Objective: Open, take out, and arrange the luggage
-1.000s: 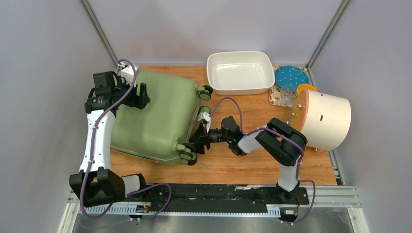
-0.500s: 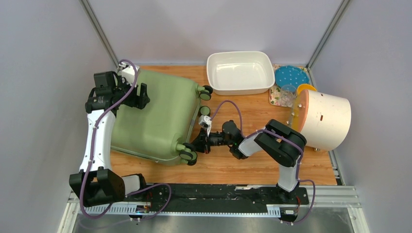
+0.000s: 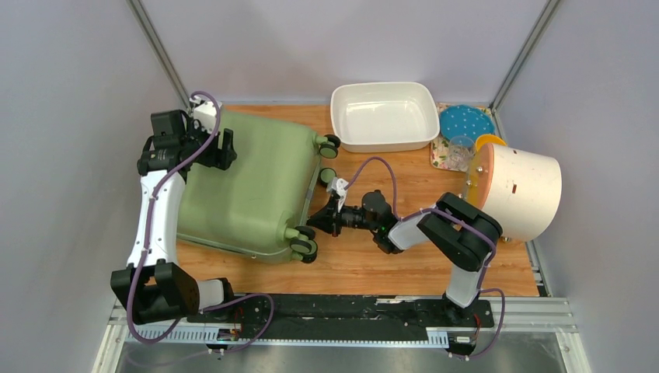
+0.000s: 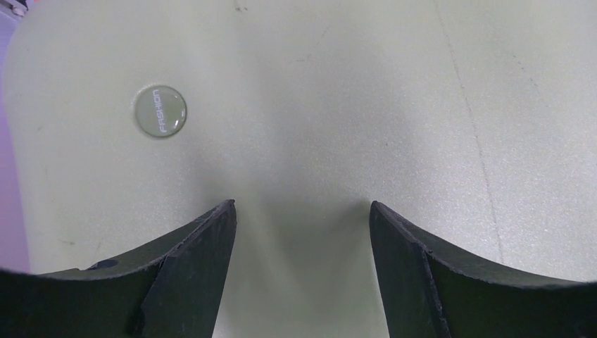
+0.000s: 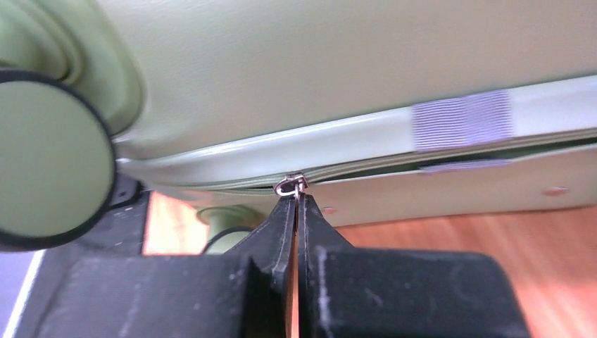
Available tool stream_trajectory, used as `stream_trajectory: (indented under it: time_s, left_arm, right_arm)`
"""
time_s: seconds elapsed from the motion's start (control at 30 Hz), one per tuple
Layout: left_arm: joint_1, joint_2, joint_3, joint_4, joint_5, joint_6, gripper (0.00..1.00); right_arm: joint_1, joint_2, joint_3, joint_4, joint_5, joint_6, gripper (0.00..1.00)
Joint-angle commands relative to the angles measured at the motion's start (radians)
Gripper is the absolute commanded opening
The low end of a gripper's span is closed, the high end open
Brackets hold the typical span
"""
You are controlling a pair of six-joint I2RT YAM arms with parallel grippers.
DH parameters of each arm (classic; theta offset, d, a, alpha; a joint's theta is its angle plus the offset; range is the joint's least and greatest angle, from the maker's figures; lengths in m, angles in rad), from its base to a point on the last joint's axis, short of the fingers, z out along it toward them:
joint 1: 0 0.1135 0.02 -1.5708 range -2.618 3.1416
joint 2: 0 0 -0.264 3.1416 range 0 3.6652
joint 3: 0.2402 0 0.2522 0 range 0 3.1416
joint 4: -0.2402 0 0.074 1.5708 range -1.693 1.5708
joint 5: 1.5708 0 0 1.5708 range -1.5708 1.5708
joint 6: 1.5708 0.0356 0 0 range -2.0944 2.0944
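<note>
The sage-green luggage [image 3: 249,186] lies flat on the left of the wooden table, wheels toward the middle. My left gripper [image 3: 225,148] hovers over its far left top, open; in the left wrist view the fingertips [image 4: 303,211] straddle bare green shell [image 4: 317,105] near a round badge [image 4: 160,111], holding nothing. My right gripper [image 3: 313,221] reaches the wheel-side edge. In the right wrist view its jaws [image 5: 296,201] are pressed together on the small metal zipper pull [image 5: 290,186] at the seam of the luggage [image 5: 338,63].
A white tub [image 3: 384,115] stands at the back centre. A cream cylinder with an orange end [image 3: 519,190] lies at the right edge. Behind it are a blue plate [image 3: 466,122] and a clear cup [image 3: 461,148]. A suitcase wheel [image 5: 49,172] fills the right wrist view's left.
My right gripper has shut on the zipper pull, and its wrist has shifted a little right. The left gripper has barely moved.
</note>
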Motion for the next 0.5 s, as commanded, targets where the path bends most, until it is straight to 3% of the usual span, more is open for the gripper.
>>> stream_trajectory:
  time_s: [0.0, 0.3, 0.47]
  left_arm:
    - [0.005, 0.113, -0.053, -0.236, -0.114, -0.024, 0.78]
    - [0.007, 0.225, 0.014, -0.232, -0.133, -0.039, 0.77]
    - [0.007, 0.314, 0.071, -0.236, -0.156, -0.021, 0.76]
  right_arm:
    - [-0.093, -0.047, 0.022, -0.012, 0.270, -0.159, 0.00]
    - [-0.196, -0.002, 0.113, -0.040, 0.325, -0.365, 0.00]
    - [-0.278, 0.068, 0.214, -0.024, 0.226, -0.324, 0.00]
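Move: The shut right fingertips already hold the zipper pull on the luggage's wheel side. The line runs forward to the far upper wheels, about 20 cm ahead, 4 cm right and 6 cm higher; a purple tab sits roughly 7 cm ahead, 1 cm right. The near upper wheels are some 5 cm back, 2 cm left and 5 cm higher; the far lower wheel is 12 cm ahead, 5 cm right and 6 cm lower. From the left hand, the pull lies about 16 cm back, 22 cm right and 13 cm down. Keeping its pinch on the zipper pull, the right hand drags it briskly forward about 11 cm along the wheel side, bearing somewhat right towards the far wheels, while the wrist swings clockwise and rolls, each some 15 degrees. The left hand, fingers still wide, moves forward over the luggage's upper face, speeding up, and slightly left. ##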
